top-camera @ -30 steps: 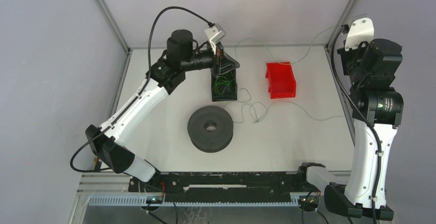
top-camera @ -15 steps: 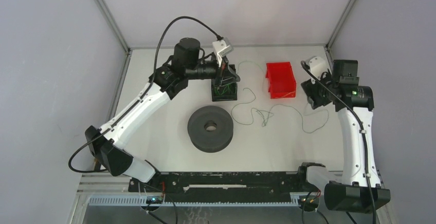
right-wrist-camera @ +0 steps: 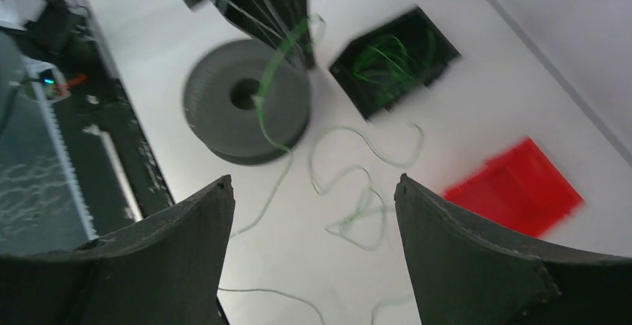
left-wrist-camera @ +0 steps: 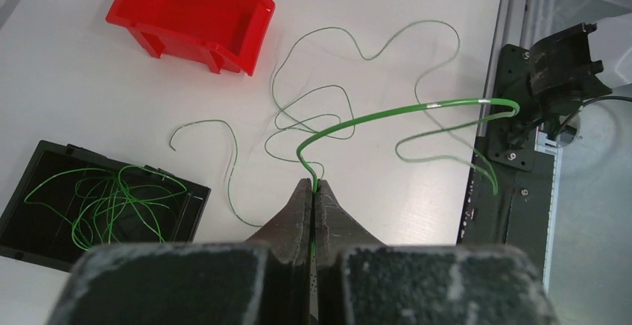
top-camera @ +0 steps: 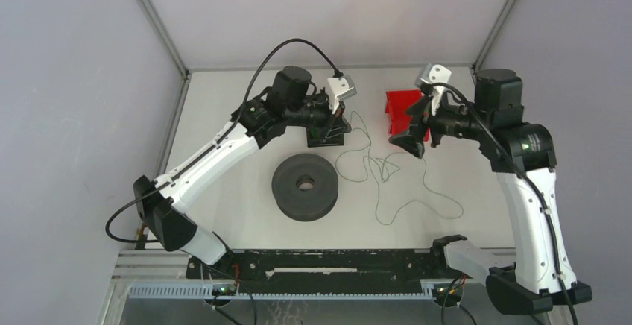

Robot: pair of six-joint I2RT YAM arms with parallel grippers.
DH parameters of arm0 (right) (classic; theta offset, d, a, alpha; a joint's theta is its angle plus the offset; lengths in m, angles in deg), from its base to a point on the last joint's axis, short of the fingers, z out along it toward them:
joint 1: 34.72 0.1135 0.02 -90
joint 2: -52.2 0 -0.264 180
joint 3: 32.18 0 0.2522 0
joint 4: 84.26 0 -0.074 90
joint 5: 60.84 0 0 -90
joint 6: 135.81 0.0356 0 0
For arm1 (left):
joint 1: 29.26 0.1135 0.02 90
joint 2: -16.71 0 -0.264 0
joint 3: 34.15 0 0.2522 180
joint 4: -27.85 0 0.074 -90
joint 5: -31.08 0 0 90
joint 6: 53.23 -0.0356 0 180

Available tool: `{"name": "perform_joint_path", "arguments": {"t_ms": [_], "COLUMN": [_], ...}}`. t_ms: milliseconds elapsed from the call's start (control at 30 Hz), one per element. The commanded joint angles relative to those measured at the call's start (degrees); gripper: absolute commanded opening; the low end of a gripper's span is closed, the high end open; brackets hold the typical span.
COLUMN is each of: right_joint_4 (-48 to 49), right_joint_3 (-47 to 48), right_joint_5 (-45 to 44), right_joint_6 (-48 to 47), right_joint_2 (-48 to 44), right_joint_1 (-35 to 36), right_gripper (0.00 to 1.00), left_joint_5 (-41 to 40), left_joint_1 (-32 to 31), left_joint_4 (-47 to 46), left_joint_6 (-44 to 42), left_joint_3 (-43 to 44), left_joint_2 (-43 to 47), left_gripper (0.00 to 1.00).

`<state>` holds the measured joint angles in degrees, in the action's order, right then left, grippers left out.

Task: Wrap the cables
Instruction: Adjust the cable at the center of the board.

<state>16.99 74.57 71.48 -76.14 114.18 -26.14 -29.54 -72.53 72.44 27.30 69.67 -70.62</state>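
A long thin green cable [top-camera: 376, 167] lies in loose loops on the white table between the black spool [top-camera: 304, 185] and the red bin [top-camera: 406, 109]. One end of that cable [left-wrist-camera: 387, 116] rises in an arc into my left gripper [left-wrist-camera: 313, 185], which is shut on it, hovering just right of the black box [left-wrist-camera: 97, 206]. The box holds several more green cables [left-wrist-camera: 112, 198]. My right gripper [right-wrist-camera: 314, 183] hangs open above the loops [right-wrist-camera: 350, 191], in front of the red bin [right-wrist-camera: 522, 187], with nothing between its fingers. In the top view it [top-camera: 410, 142] sits just in front of the bin.
The grey-black spool [right-wrist-camera: 246, 101] lies flat near the table's middle. The black box [top-camera: 326, 135] stands behind it. A black rail [top-camera: 328, 262] runs along the near edge. Grey walls close in the sides and back.
My right arm has swung from the right wall in over the table and its jaws have opened. The cable has dropped into loops. My left gripper has come down a little, still by the black box.
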Motion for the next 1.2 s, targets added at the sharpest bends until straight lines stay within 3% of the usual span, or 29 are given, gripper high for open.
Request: {"name": "perform_joint_path", "arguments": {"t_ms": [0,133,300,667,1167], "right_joint_4": [14.06,26.54,30.26,42.29,43.98], "right_joint_3": [-3.72,-10.15,-10.91,-17.77,-18.20], "right_joint_5": [7.60,5.48,3.87,5.77,6.69], "right_joint_6": [12.05,20.11,23.13,34.37,35.95], "right_joint_2": [2.85,2.94,6.00,5.46,7.12], "right_joint_1": [5.34,8.96,13.25,13.61,15.10], "right_gripper": [0.86,0.84,0.82,0.76,0.57], "left_joint_5": [-2.98,-3.98,-4.44,-7.06,-8.26], "left_joint_1": [-0.58,-0.68,-1.07,-1.21,-1.82], "left_joint_4": [-1.45,-2.77,-3.01,-3.58,-3.61], "left_joint_6": [1.60,3.08,3.61,6.84,7.37], "left_joint_3": [1.81,0.63,0.53,0.71,1.17], "left_joint_2": [-0.47,-0.36,-0.45,-1.33,-1.37], "left_gripper": [0.00,0.00,0.00,0.00,0.00]}}
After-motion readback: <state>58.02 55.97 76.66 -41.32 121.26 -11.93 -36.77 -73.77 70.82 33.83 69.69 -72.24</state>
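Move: The right hand, open and empty, goes for the cable strand that the left fingertips hold: about 13 cm to its left, 2 cm ahead and 5 cm lower. For the left hand that strand lies at its tips, some 3 cm back. From the right hand the black bin stands 17 cm ahead and 19 cm left, the red bin 17 cm ahead and 2 cm right, and the grey disc 24 cm left and about level, all some 34 cm below. Leftward and quick at first, then easing off, the right hand travels about 11 cm, with a lesser forward and slightly downward drift, to bring its fingers around the strand just back of the left fingertips. Its wrist turns some 25 degrees and its wide-open fingers narrow by about a third without shutting. The left hand keeps its pinch, edging 1.5 cm forward and swivelling slightly counter-clockwise. ##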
